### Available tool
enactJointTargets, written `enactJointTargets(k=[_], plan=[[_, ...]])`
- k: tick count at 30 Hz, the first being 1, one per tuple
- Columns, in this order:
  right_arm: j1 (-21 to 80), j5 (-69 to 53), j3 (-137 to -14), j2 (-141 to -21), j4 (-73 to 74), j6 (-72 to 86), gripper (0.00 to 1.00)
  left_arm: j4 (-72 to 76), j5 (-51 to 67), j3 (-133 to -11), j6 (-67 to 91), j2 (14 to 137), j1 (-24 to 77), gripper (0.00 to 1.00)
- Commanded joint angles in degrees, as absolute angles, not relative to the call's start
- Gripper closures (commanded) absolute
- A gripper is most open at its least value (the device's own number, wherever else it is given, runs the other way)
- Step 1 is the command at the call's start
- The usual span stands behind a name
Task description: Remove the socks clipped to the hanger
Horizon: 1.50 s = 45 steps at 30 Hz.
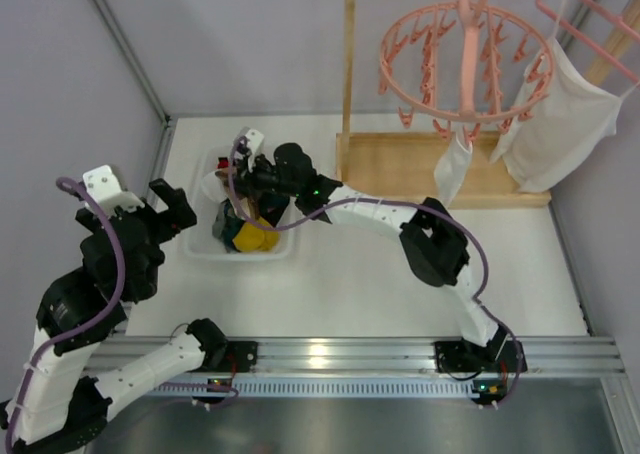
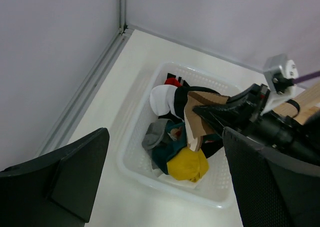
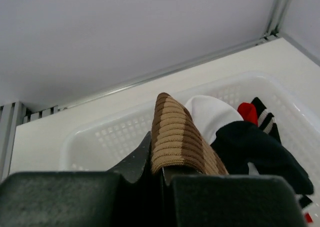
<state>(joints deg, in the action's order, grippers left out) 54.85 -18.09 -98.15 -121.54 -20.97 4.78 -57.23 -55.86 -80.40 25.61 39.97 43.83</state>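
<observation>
The round pink hanger [image 1: 465, 59] hangs from the wooden rail at the top right, with one white sock [image 1: 452, 169] clipped under it. My right gripper [image 1: 240, 199] [image 3: 162, 172] is shut on a brown striped sock [image 3: 175, 137] [image 2: 197, 122] over the white basket [image 1: 205, 244]. In the basket lie a yellow sock [image 2: 187, 164], a teal one [image 2: 167, 149], a white one [image 2: 162, 99] and a black one [image 3: 250, 147]. My left gripper [image 1: 150, 209] [image 2: 162, 187] stands open beside the basket's left side, with nothing between its fingers.
A large white garment [image 1: 555, 114] hangs on a plain pink hanger at the far right. The wooden stand's base [image 1: 400, 164] lies to the right of the basket. Grey walls close in the table at left and back.
</observation>
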Motion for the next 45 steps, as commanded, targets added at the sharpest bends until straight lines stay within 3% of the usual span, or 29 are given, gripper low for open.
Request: enactJointTargets(k=[1,10,17,21,28,31,32,39,45], plan=[[53.88,-21.53,-112.27,-132.93,-11.09,4.22,1.00,-58.62,-60.11,-77.09,25.92,38.33,43.59,0.02],[53.61,-21.89,-122.35,-146.42,-6.24,13.18,1.00,-53.00,-60.83,-63.73,31.55,32.87,44.74,0.02],[53.17,-20.57,-119.71,-144.15,-8.43,16.96,0.85,-53.00,-60.03,-62.05,31.99,32.35,44.74,0.02],[53.09,-20.30,-116.12,-139.41,-10.01,17.75,0.60,-53.00,-60.03,-61.70,32.43,31.55,44.65,0.02],[53.17,-18.12,-107.33,-126.50,-10.98,16.44,0.32,-53.00,-60.56,-61.44,32.87,29.89,44.56,0.02],[53.09,-16.62,-101.97,-120.62,-10.99,14.95,0.12,-53.00,-60.47,-61.44,33.05,29.71,44.56,0.02],[53.09,-15.74,-99.26,-119.28,-10.81,14.59,0.01,-52.91,-60.47,-61.44,32.96,29.88,44.47,0.02],[52.56,-9.42,-79.30,-98.84,-12.74,12.39,0.01,-52.65,-58.63,-62.14,33.57,31.20,44.03,0.02],[52.30,4.20,-58.74,-78.07,-12.04,11.95,0.01,-47.29,-48.01,-60.82,29.10,32.86,40.96,0.02]])
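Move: The brown striped sock is already pinched in the right hand. The sock pile in the basket lies about 5 cm ahead of that hand, 5 cm to its left and 20 cm below. Within it, the yellow sock is some 3 cm back and 2 cm left of the hand, the grey one 3 cm ahead and 10 cm left, and the white one 10 cm ahead and 12 cm left. From the left hand the pile is about 18 cm ahead, 8 cm right and 36 cm below. The brown striped sock goes down with the right hand some 17 cm onto the pile, drifting a little left and forward as the fingers tip down about 20 degrees. There they open wide and let go, then the hand rises as far again and draws off right and somewhat back, turning clockwise, to just past the basket's right rim. The empty, open left hand sinks about 8 cm. ##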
